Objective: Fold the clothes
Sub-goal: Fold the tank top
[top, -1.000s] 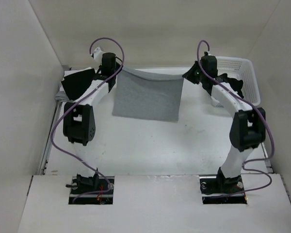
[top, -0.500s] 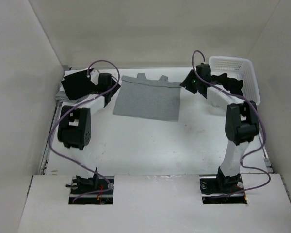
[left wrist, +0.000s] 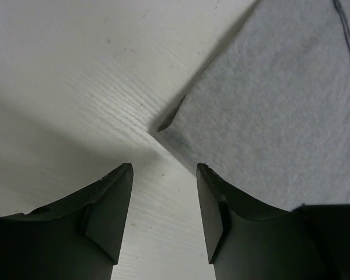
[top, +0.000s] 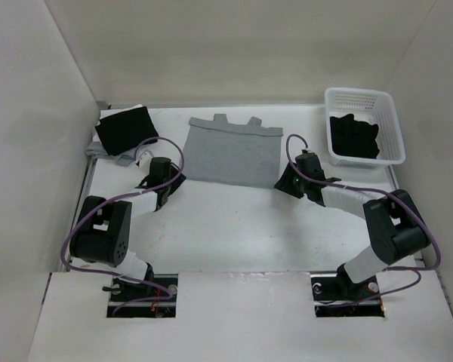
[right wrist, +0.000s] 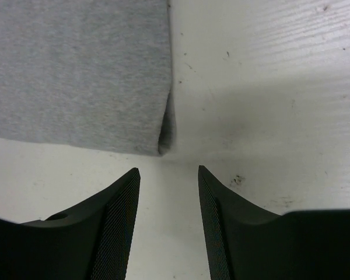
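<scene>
The clothes show as a light grey shirt [top: 234, 153], folded into a flat rectangle at the back middle of the table, plus black garments. My left gripper [top: 169, 182] is low at the shirt's near left corner [left wrist: 165, 126], open and empty, its fingertips [left wrist: 123, 175] just short of the cloth [left wrist: 274, 111]. My right gripper [top: 282, 185] is at the near right corner [right wrist: 165, 140], open too, with bare table between its fingers [right wrist: 207, 178]. In the right wrist view the grey shirt [right wrist: 76, 70] fills the upper left.
A black garment [top: 124, 130] lies at the back left corner on a light cloth. A white lattice basket [top: 389, 132] at the back right holds more black garments [top: 353, 138]. White walls enclose the table [top: 234, 226] on three sides.
Both grippers held the shirt's far edge up, then opened and let it drop flat. Both arms have since drawn back and down to the shirt's near corners.
</scene>
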You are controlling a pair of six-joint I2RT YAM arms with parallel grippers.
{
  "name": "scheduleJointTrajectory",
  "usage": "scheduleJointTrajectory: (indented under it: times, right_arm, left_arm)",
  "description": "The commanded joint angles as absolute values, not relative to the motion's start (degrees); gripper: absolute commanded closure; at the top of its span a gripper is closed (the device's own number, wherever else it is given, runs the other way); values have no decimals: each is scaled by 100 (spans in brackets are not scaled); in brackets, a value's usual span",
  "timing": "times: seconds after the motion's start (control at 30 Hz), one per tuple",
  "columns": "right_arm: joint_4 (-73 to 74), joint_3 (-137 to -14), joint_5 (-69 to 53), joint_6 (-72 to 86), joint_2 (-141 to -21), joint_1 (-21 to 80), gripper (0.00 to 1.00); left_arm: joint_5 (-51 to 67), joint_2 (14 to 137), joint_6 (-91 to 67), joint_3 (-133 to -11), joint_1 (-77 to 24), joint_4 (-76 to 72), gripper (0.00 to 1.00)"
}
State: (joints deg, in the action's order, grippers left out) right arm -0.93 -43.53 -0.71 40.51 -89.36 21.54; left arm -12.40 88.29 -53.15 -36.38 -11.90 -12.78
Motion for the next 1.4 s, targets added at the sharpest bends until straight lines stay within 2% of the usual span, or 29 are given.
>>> scheduleJointTrajectory:
  times: [0.0,0.3,0.43,0.53,0.63,0.77,0.9,1.1,1.27,1.37]
  right_arm:
    - [-659,-4333,70,4096,-8929,2219,51]
    - [-853,-4447,35,4175,-9184,2210,51]
    - [-843,-4535,-26,4192,-9360,2219,52]
    - [-879,-4544,-70,4271,-9483,2219,57]
    - [-966,-4553,-114,4315,-9536,2219,59]
    - [-1002,-4632,-132,4351,-9694,2184,67]
    - [-1011,-4597,-97,4385,-9659,2184,79]
    - [-1160,-4465,-62,4421,-9466,2201,91]
    - [-1169,-4158,26,4377,-8756,2219,98]
    - [-819,-3973,202,4255,-7826,2289,100]
  left_arm:
    - [-976,8727,-5344,-3542,-1077,-1696,53]
    - [-668,9131,-5370,-3621,-901,-1907,55]
    - [-659,9368,-5414,-3735,-892,-2004,64]
    - [-642,9544,-5449,-3814,-944,-2118,78]
    - [-668,9641,-5511,-3823,-953,-2188,85]
    - [-694,9633,-5546,-3797,-936,-2259,90]
    - [-800,9510,-5502,-3700,-918,-2285,93]
    - [-870,9405,-5528,-3551,-909,-2434,98]
    - [-914,8519,-5528,-3226,-953,-2417,100]
    - [-1028,7256,-5493,-3068,-1085,-2094,100]
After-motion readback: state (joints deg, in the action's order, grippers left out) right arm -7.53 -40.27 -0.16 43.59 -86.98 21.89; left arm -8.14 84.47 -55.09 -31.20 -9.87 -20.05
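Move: The left hand's open fingers hover over the tank top's near left corner, about 2 cm ahead and 2 cm below; the folded black cloth lies some 16 cm ahead and 15 cm left. The near right corner sits about 2 cm ahead, 1 cm left and 2 cm below the right hand, with the white basket roughly 20 cm farther out and 24 cm to that hand's right. The strap ends lie about 20 cm ahead and 15 cm right of the left hand. Each hand pinches its near corner of the tank top: both ease forward and down about 2 cm, the right also a little to its left, and shut their half-open fingers, the left first. Once the right has closed too, both lift together by roughly 3 cm while drawing back 1 to 2 cm, with the fingertips tilting up slightly. ##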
